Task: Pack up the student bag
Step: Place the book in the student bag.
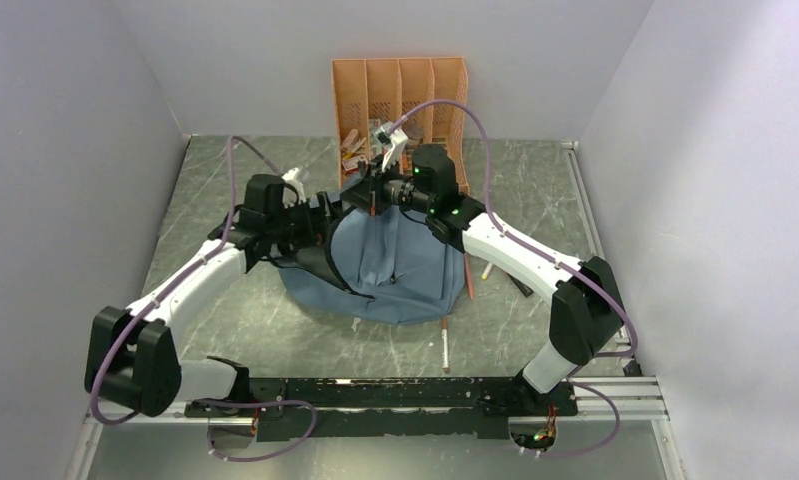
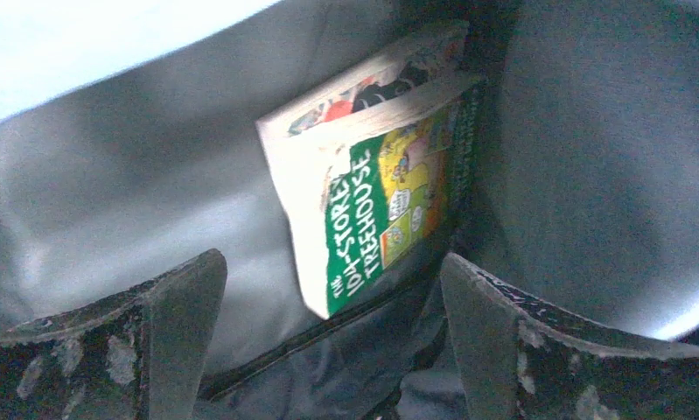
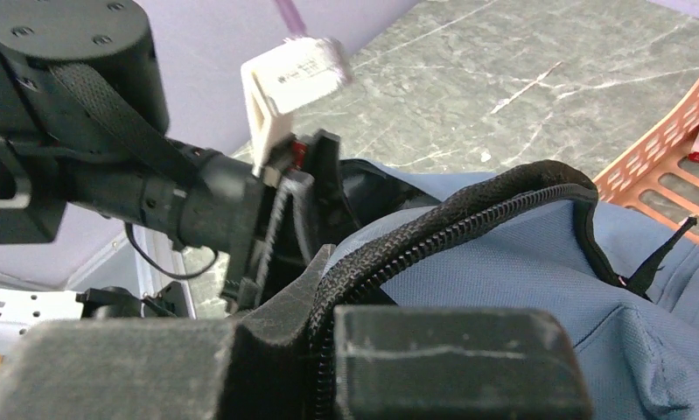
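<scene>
The student bag (image 1: 400, 265) lies in the middle of the table, dusty blue with black zip trim, its mouth facing the left arm. My left gripper (image 2: 332, 350) is inside that mouth and open, with nothing between its fingers (image 2: 184, 319). Just ahead of it a green-covered paperback (image 2: 372, 201) stands tilted against the grey lining, clear of both fingers. My right gripper (image 3: 328, 302) is shut on the bag's black zip edge (image 3: 468, 210) and holds it up. In the top view the right gripper (image 1: 375, 190) is at the bag's far rim, opposite the left gripper (image 1: 335, 212).
An orange slotted file organizer (image 1: 400, 100) stands against the back wall just behind the bag, with small items at its foot. Loose pens lie on the table right of the bag (image 1: 468, 275) and in front of it (image 1: 445, 345).
</scene>
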`<move>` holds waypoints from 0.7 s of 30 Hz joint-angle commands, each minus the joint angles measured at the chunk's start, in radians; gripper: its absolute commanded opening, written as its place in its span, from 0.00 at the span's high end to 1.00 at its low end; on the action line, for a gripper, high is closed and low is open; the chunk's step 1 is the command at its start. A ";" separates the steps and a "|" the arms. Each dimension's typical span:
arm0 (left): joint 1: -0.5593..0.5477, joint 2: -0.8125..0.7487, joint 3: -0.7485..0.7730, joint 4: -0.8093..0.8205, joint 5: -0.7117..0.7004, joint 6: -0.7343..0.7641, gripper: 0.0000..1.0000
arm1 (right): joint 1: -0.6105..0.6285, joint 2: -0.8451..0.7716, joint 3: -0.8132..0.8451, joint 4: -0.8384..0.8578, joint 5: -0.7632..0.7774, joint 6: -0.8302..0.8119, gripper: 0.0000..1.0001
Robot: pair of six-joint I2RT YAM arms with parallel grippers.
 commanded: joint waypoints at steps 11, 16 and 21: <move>0.154 -0.154 0.127 -0.294 -0.129 0.174 0.08 | -0.006 -0.024 -0.025 -0.003 0.105 -0.013 1.00; 0.157 -0.202 0.167 -0.357 -0.315 0.170 0.09 | -0.005 0.022 0.021 -0.060 0.082 -0.011 1.00; 0.163 -0.203 0.165 -0.402 -0.454 0.150 0.09 | 0.010 0.104 0.078 -0.101 -0.016 0.022 0.94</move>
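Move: The green treehouse book already stands free inside the student bag, about 13 cm to the right of the left hand, some 5 cm ahead and 8 cm below it; the second book leans some 3 cm beyond it. The held flap edge is about 6 cm right of the left hand, 2 cm ahead and 11 cm higher; the bag's left rim lies 12 cm left, 4 cm back and 8 cm below. From the right hand, the treehouse book is about 3 cm ahead, 7 cm right and 20 cm down. The treehouse book is left where it stands while the left hand, empty and still wide open, backs out of the bag's mouth, about 11 cm to the left and rising some 6 cm, and swings roughly 25 degrees counter-clockwise with its left side lifting. The right gripper keeps the zipped flap edge pinched and sinks about 2 cm with it. ##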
